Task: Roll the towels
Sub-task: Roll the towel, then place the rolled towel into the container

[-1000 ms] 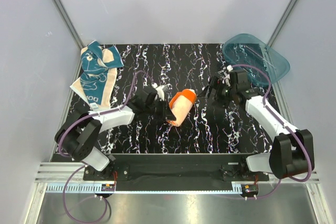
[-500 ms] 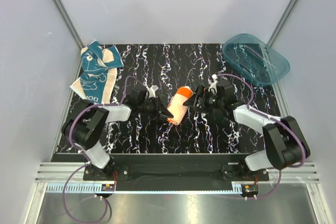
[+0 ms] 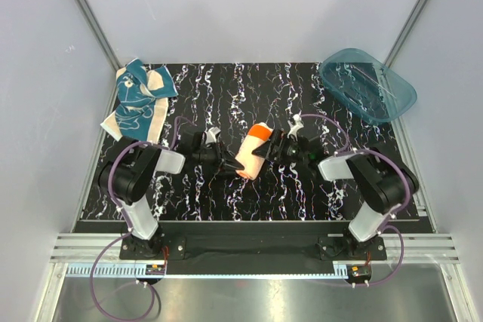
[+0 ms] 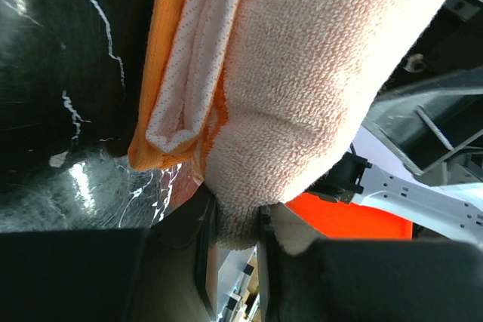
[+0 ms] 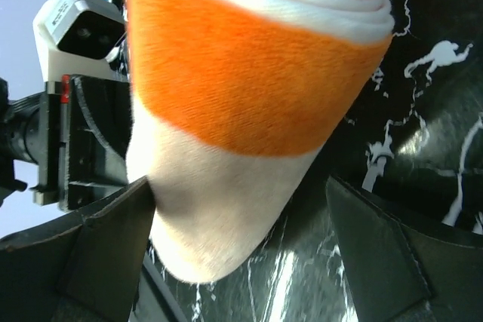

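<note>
The orange towel [image 3: 253, 151] lies rolled into a short, thick roll in the middle of the black marbled table [image 3: 226, 96]. My left gripper [image 3: 229, 162] is at the roll's left side, shut on a fold of its peach terry end [image 4: 302, 73]. My right gripper [image 3: 276, 148] stands open on the roll's right side. The roll's pale end and orange band [image 5: 234, 96] sit between its wide-spread fingers [image 5: 113, 231], against the left one. The teal-blue towel [image 3: 139, 99] lies loosely crumpled at the far left corner.
A translucent teal plastic tub [image 3: 367, 84] sits tilted at the far right corner. Grey walls close in the table at the left, right and back. Both arms are stretched low over the table's middle.
My right gripper has moved left, from near the tub up to the roll, and now straddles it. My left arm has sunk lower, still pinching the towel; the roll shifted slightly left.
</note>
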`<state>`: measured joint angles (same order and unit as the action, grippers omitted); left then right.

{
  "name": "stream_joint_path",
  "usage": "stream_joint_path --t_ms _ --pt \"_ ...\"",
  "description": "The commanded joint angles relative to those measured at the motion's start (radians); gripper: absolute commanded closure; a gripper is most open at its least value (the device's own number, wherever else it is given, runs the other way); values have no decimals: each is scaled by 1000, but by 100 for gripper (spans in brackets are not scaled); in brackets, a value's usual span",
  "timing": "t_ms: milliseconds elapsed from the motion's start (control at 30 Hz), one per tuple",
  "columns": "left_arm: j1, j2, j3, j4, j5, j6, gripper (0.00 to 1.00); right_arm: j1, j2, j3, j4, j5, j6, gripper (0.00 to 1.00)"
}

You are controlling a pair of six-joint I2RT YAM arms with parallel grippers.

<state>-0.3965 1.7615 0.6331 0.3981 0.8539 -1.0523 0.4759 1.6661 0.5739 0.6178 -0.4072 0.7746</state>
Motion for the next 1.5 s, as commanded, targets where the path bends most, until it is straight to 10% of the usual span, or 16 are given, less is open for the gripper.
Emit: stream_joint_path --t_ms 0,500,667,767,1033,1467 --pt "28 38 10 -47 23 3 100 21 88 32 175 33 23 0" --pt "70 118 62 -84 86 43 100 92 250 92 319 22 69 2" --pt "70 119 71 -77 102 40 99 96 303 96 453 -1 124 43" --pt "71 72 76 -94 94 43 80 95 305 122 451 -12 134 58" --pt "76 -184 157 -448 20 228 40 50 127 257 182 1 57 62" --pt "85 -629 353 -1067 -348 684 32 -390 121 733 -167 -130 -12 62"
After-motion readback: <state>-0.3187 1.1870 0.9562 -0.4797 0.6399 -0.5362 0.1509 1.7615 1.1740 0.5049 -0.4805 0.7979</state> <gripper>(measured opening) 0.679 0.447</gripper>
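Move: The orange towel roll stands between the open right fingers, nearer the left one, its middle some 3 cm to that hand's left and 2 cm back, about level. The left hand still pinches its near end; the middle lies roughly 5 cm ahead and 4 cm right of it. The clear blue bin is about 16 cm ahead and 27 cm right of the right hand. Easing left, the right hand pinches the roll, then swings up about 20 cm, forward-right, as the left releases. ##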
